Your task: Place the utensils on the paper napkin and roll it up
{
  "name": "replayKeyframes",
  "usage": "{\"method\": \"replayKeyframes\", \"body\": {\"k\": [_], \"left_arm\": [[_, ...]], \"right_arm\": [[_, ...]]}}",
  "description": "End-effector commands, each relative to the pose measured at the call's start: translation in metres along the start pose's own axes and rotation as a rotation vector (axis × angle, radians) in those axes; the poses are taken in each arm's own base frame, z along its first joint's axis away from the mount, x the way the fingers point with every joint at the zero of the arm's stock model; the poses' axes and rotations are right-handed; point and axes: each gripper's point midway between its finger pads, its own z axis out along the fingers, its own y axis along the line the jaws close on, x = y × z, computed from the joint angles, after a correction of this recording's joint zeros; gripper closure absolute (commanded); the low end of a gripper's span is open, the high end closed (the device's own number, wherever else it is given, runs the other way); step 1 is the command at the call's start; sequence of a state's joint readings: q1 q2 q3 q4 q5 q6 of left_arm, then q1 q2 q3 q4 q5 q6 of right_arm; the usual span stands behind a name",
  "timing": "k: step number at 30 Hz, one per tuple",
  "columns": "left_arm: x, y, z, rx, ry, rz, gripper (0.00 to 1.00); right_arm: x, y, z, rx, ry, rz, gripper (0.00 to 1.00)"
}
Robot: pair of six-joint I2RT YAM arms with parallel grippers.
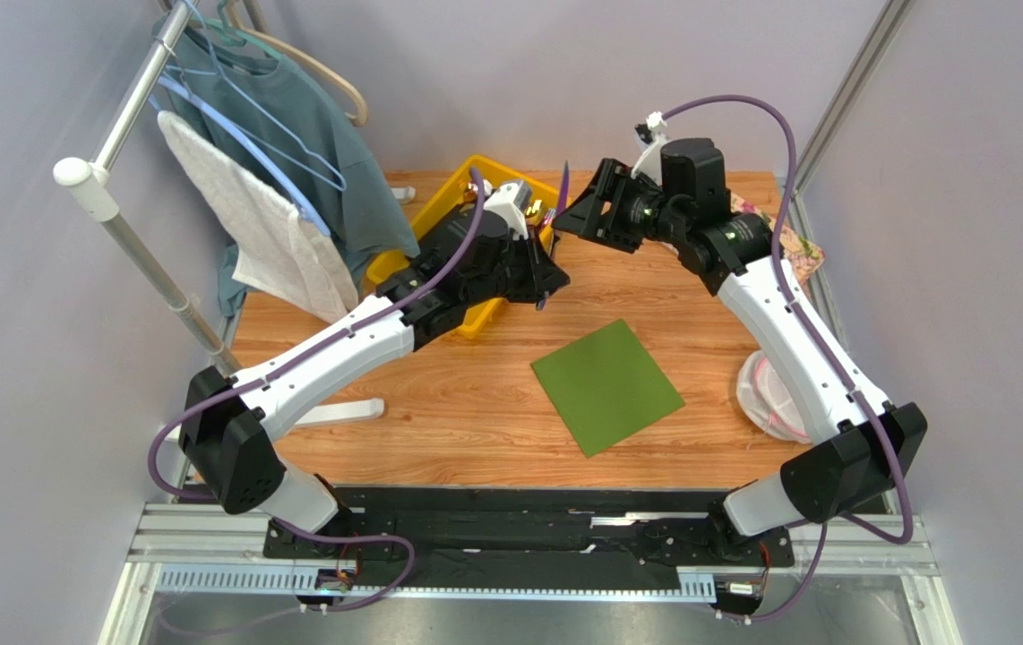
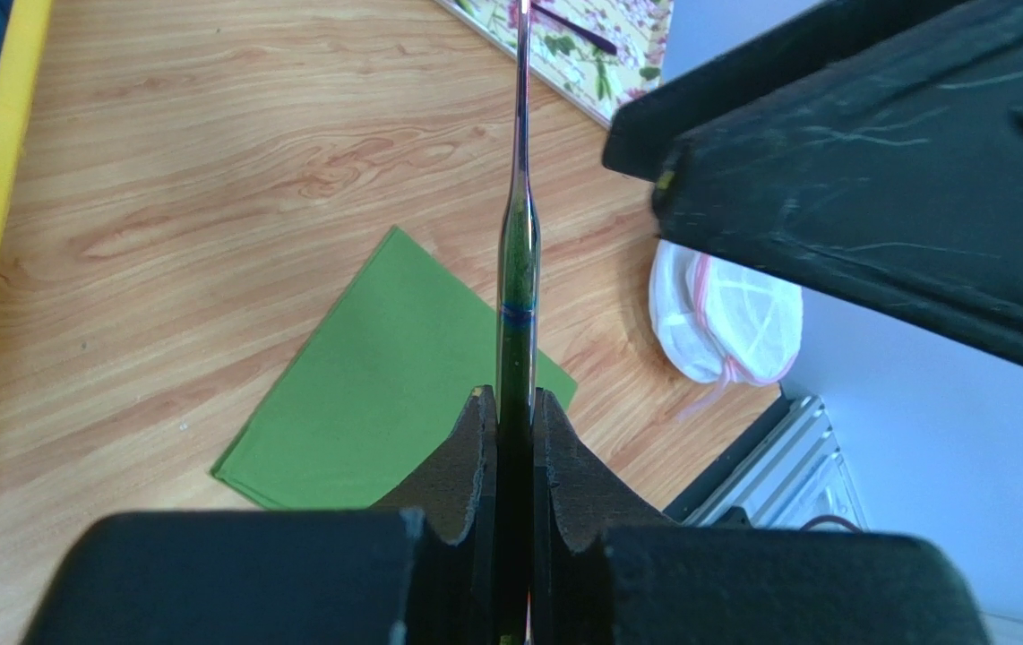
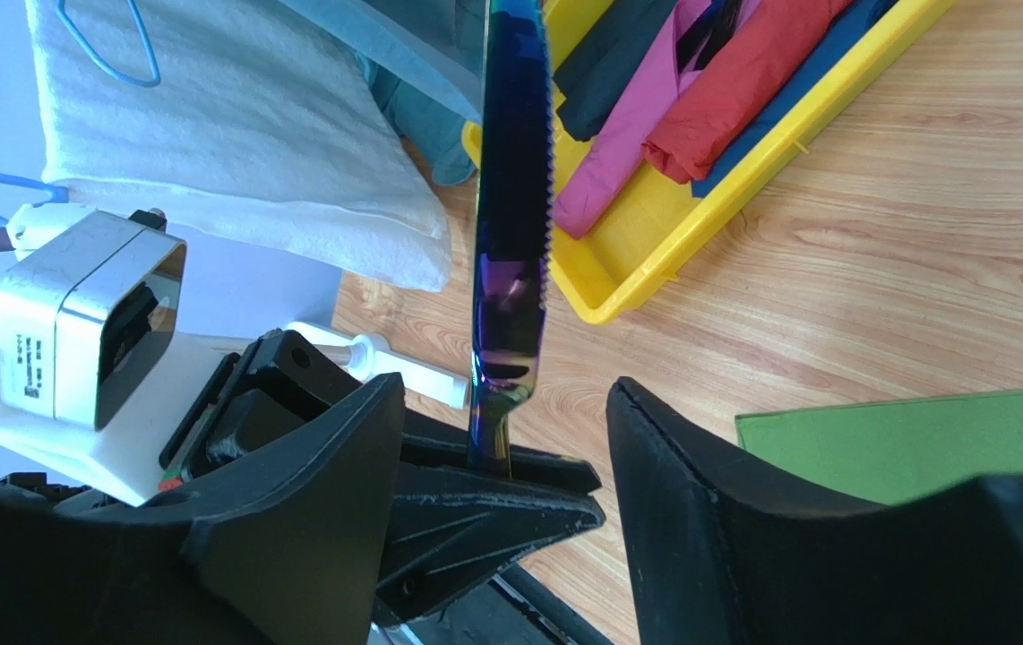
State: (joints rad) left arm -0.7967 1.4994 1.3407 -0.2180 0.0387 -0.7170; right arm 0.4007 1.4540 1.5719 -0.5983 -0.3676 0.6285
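Note:
My left gripper is shut on a utensil, a knife with a dark iridescent serrated blade, and holds it upright above the table's far middle. Its fingertips clamp the knife's neck, and the handle's end sticks out below them. My right gripper faces it from the right, open, with its fingers either side of the knife's neck and not touching it. The green paper napkin lies flat and bare on the wooden table, nearer than both grippers and a little to the right.
A yellow tray of coloured folded cloths sits at the back left. A clothes rack with a white towel and a grey shirt stands at the far left. A floral mat and a white mesh bag lie along the right edge.

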Motion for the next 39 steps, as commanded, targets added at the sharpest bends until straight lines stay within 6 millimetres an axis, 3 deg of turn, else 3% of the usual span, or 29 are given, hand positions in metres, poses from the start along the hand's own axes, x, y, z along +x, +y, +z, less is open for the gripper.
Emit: {"method": "replayKeyframes", "body": {"k": [1,10,17,27,31,32,33,34,36,37,38,39], "left_arm": [[-0.017,-0.017,-0.007,0.065,-0.055,-0.014,1.0],[-0.015,-0.019,-0.006,0.076,-0.046,-0.023,1.0],[-0.014,-0.019,-0.005,0.075,-0.045,-0.029,1.0],[-0.011,-0.02,-0.001,0.084,-0.029,-0.047,1.0],[-0.011,-0.02,-0.001,0.083,-0.028,-0.042,1.0],[-0.011,-0.019,-0.001,0.081,-0.03,-0.042,1.0],[-0.01,-0.019,-0.001,0.08,-0.027,-0.041,0.99],[-0.01,-0.019,-0.002,0.08,-0.029,-0.038,0.87],[-0.007,-0.017,-0.002,0.078,-0.019,-0.033,0.73],[-0.008,-0.017,-0.005,0.078,-0.019,-0.021,0.5],[-0.004,-0.012,-0.006,0.059,-0.004,-0.014,0.4],[-0.005,-0.006,-0.008,0.047,-0.002,-0.008,0.24]], "right_arm": [[-0.015,0.015,0.007,-0.026,-0.048,-0.023,0.42],[-0.008,0.009,0.015,0.003,-0.035,-0.017,0.51],[0.0,0.008,0.023,-0.015,-0.002,0.008,0.69],[0.002,0.01,0.023,-0.026,0.004,0.021,0.69],[0.004,0.009,0.023,-0.027,0.01,0.026,0.89],[0.003,0.008,0.024,-0.025,0.008,0.026,1.0],[0.004,0.009,0.023,-0.026,0.009,0.028,1.0],[0.004,0.007,0.023,-0.022,0.01,0.028,1.0],[0.003,0.004,0.022,-0.014,0.006,0.026,1.0],[0.003,0.003,0.021,-0.01,0.006,0.024,1.0],[0.002,-0.003,0.019,0.006,0.005,0.018,1.0],[0.0,-0.006,0.016,0.016,-0.001,0.011,1.0]]}}
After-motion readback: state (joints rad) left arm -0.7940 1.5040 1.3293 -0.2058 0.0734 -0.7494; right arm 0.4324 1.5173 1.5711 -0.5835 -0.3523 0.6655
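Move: The knife, gripped by the handle in the left hand, stands steeply with its tip up and forward; its middle is some 5 cm ahead of and 5 cm above the left hand, straight ahead. From the right hand its middle is about 2 cm left, 1 cm ahead and 1 cm lower. The green napkin lies roughly 9 cm back and 7 cm right of the right hand, the yellow tray some 17 cm ahead and 17 cm left, both nearly 30 cm lower. The knife is held almost still by the left hand while the right, its half-open fingers already around the knife, eases about 2 cm down and 2 cm left, closing in steps until it pinches the knife where blade meets handle. Only after that grip is shut do the left fingers open to about half and let go of the handle; the left arm stays in place. ##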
